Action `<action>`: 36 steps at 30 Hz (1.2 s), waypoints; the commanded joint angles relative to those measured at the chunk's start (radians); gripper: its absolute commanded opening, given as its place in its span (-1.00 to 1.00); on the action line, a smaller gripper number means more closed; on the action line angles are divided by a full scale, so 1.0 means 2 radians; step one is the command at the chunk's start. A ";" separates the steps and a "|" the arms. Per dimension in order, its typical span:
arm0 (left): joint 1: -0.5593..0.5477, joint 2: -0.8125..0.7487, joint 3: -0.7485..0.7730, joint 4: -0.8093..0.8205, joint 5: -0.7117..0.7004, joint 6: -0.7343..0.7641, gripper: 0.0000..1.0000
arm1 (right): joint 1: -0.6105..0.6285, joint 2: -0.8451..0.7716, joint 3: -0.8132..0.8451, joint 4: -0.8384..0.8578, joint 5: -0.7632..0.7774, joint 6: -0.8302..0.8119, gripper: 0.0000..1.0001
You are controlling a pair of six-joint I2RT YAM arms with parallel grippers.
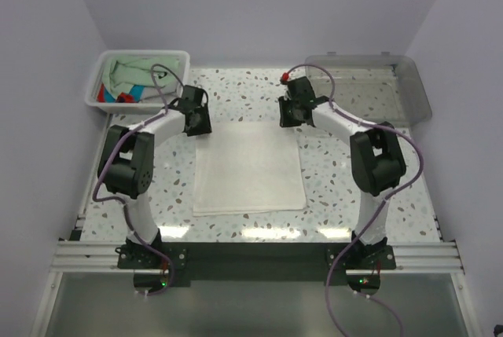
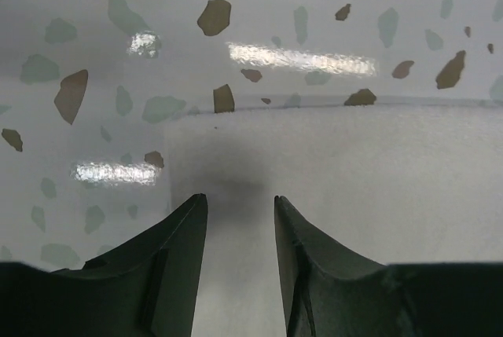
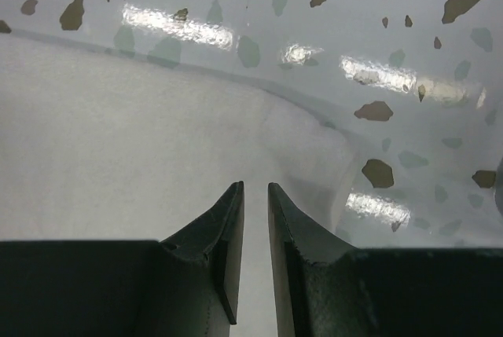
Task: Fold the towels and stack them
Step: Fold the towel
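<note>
A white towel (image 1: 247, 168) lies flat in the middle of the table. My left gripper (image 1: 198, 126) hangs over its far left corner. In the left wrist view the gripper (image 2: 240, 199) is open just above the cloth (image 2: 354, 172), with nothing between the fingers. My right gripper (image 1: 287, 121) is over the far right corner. In the right wrist view its jaws (image 3: 255, 185) stand a narrow gap apart above the towel (image 3: 118, 133), whose corner (image 3: 314, 137) is slightly rumpled. A mint green towel (image 1: 130, 70) and a turquoise-and-red one (image 1: 126, 95) lie in the basket.
The white basket (image 1: 137, 55) stands at the back left, close behind the left arm. A clear grey tray (image 1: 409, 89) sits at the back right. The speckled tabletop (image 1: 346, 188) shows around the towel.
</note>
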 commanded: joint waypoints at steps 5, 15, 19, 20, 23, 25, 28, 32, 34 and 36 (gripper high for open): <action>0.017 0.062 0.028 0.006 -0.036 0.020 -0.12 | -0.019 0.055 0.024 0.045 0.049 -0.021 -0.55; 0.017 0.031 0.047 -0.027 -0.030 0.036 0.07 | -0.024 0.040 0.034 0.020 0.035 -0.099 -0.33; 0.017 0.009 0.089 -0.053 -0.032 0.090 0.32 | -0.024 0.042 0.079 -0.025 -0.012 -0.182 -0.21; 0.017 0.009 0.094 -0.054 -0.030 0.109 0.42 | -0.024 0.048 0.087 -0.048 -0.027 -0.218 -0.13; 0.020 0.012 0.109 -0.050 -0.030 0.184 0.62 | -0.024 0.078 0.135 -0.108 -0.051 -0.270 -0.11; 0.025 0.024 0.119 -0.050 -0.016 0.230 0.68 | -0.025 0.090 0.162 -0.130 -0.057 -0.286 -0.10; 0.037 0.045 0.130 -0.045 0.029 0.286 0.69 | -0.029 0.117 0.194 -0.159 -0.076 -0.313 -0.10; 0.047 0.084 0.158 -0.060 0.083 0.339 0.69 | -0.033 0.146 0.224 -0.191 -0.079 -0.352 -0.07; 0.047 0.104 0.172 -0.083 0.088 0.357 0.69 | -0.038 0.157 0.234 -0.200 -0.081 -0.359 -0.06; 0.047 0.111 0.185 -0.089 0.097 0.377 0.68 | -0.041 0.164 0.240 -0.202 -0.094 -0.364 -0.06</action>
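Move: The towel's far-left corner lies about 5 cm ahead of the left hand, 3 cm to its left and 4 cm below. The white basket's middle is some 20 cm ahead and 24 cm left, at about hand height. For the right hand, the far-right corner is about 5 cm ahead, 4 cm right and 5 cm below; the clear bin's middle stands roughly 15 cm ahead and 33 cm right, about level in height. Both hands head for the towel's far corners. Each first dips towards the cloth, the left 3 cm, the right 5 while easing 4 cm rightward; after a pause they rise, edge forward and sink again. The left turns 30 degrees clockwise and opens wide above its corner; the right turns as far counter-clockwise and parts its fingers moderately, low over its own, contact unclear. ##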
